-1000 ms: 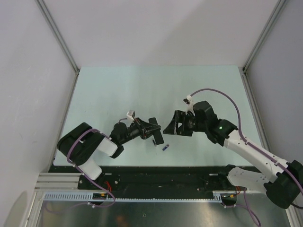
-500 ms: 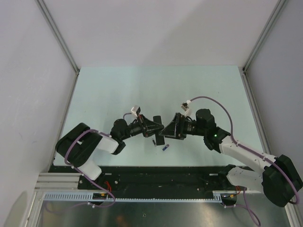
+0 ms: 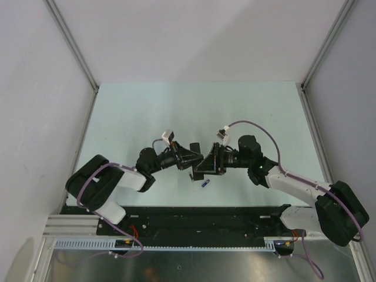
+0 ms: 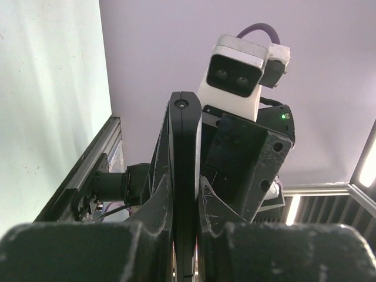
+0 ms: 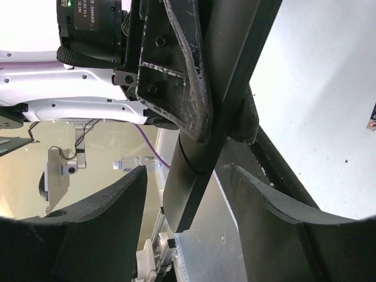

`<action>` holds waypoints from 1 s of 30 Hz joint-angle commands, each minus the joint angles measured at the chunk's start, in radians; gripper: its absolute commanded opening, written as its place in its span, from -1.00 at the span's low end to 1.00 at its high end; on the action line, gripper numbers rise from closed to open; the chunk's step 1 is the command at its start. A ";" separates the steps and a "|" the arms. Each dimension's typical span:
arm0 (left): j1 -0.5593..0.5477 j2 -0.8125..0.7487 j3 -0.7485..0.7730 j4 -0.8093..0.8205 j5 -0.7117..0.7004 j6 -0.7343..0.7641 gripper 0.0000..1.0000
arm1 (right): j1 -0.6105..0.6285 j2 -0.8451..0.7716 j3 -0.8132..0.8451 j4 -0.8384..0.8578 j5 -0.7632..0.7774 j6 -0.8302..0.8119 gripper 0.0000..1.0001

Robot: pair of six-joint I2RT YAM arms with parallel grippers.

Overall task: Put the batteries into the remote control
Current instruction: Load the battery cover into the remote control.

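Note:
The remote control [image 4: 185, 147] is a slim black bar held edge-on, with my left gripper [image 4: 185, 191] shut on its sides. From above, the left gripper [image 3: 195, 157] and right gripper [image 3: 205, 163] meet nose to nose over the table's near middle. In the right wrist view the remote control [image 5: 197, 182] hangs at a slant between the fingers of my right gripper [image 5: 189, 176], which is open with a gap on each side of the bar. One of the batteries [image 3: 205, 184], blue with a red end, lies on the table just below both grippers and shows again as the battery [image 5: 372, 116] at the frame's edge.
A small dark piece [image 3: 191, 176] lies on the pale green table [image 3: 147, 111] left of the battery. Grey walls stand on three sides. A black rail [image 3: 205, 214] carrying the arm bases runs along the near edge.
My right arm has swung left until its fingers straddle the remote's free end, and the fingers have narrowed a little. The left gripper turned slightly with the remote still in it.

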 commanded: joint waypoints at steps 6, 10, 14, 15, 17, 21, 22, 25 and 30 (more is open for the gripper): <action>0.005 -0.052 0.023 0.367 0.019 -0.003 -0.99 | 0.009 0.033 -0.029 0.127 -0.051 0.048 0.00; 0.005 -0.058 0.019 0.367 0.017 0.002 -1.00 | 0.011 0.044 -0.045 0.169 -0.063 0.078 -0.12; 0.005 -0.066 0.017 0.365 0.019 0.005 -0.99 | 0.013 0.053 -0.058 0.203 -0.066 0.100 -0.21; 0.005 -0.067 0.019 0.367 0.017 0.007 -1.00 | 0.013 0.056 -0.060 0.210 -0.068 0.105 -0.24; 0.003 -0.070 0.017 0.367 0.020 0.007 -1.00 | 0.013 0.063 -0.066 0.230 -0.071 0.119 -0.31; -0.002 -0.077 0.020 0.367 0.031 0.010 -1.00 | 0.014 0.072 -0.075 0.250 -0.069 0.131 -0.53; -0.006 -0.078 0.019 0.367 0.032 0.013 -1.00 | 0.013 0.072 -0.075 0.252 -0.066 0.131 -0.63; -0.020 -0.078 0.019 0.367 0.051 0.020 -1.00 | 0.013 0.069 -0.075 0.240 -0.051 0.121 -0.76; -0.072 -0.058 0.041 0.367 0.117 0.037 -1.00 | 0.006 0.047 -0.075 0.210 0.001 0.102 -1.00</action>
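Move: The near end of the remote control, which the left hand already holds, is between the open right fingers, about 1 cm back and 1 cm left of that hand, at its height. On the table some 15 cm below the right hand, the blue battery lies about 6 cm back and 2 cm right, the dark battery 4 cm back and 4 cm left. From the left hand the near end is some 6 cm straight back, about level in height. The right hand eases about 1 cm back and pinches the near end of the left-held remote control. ##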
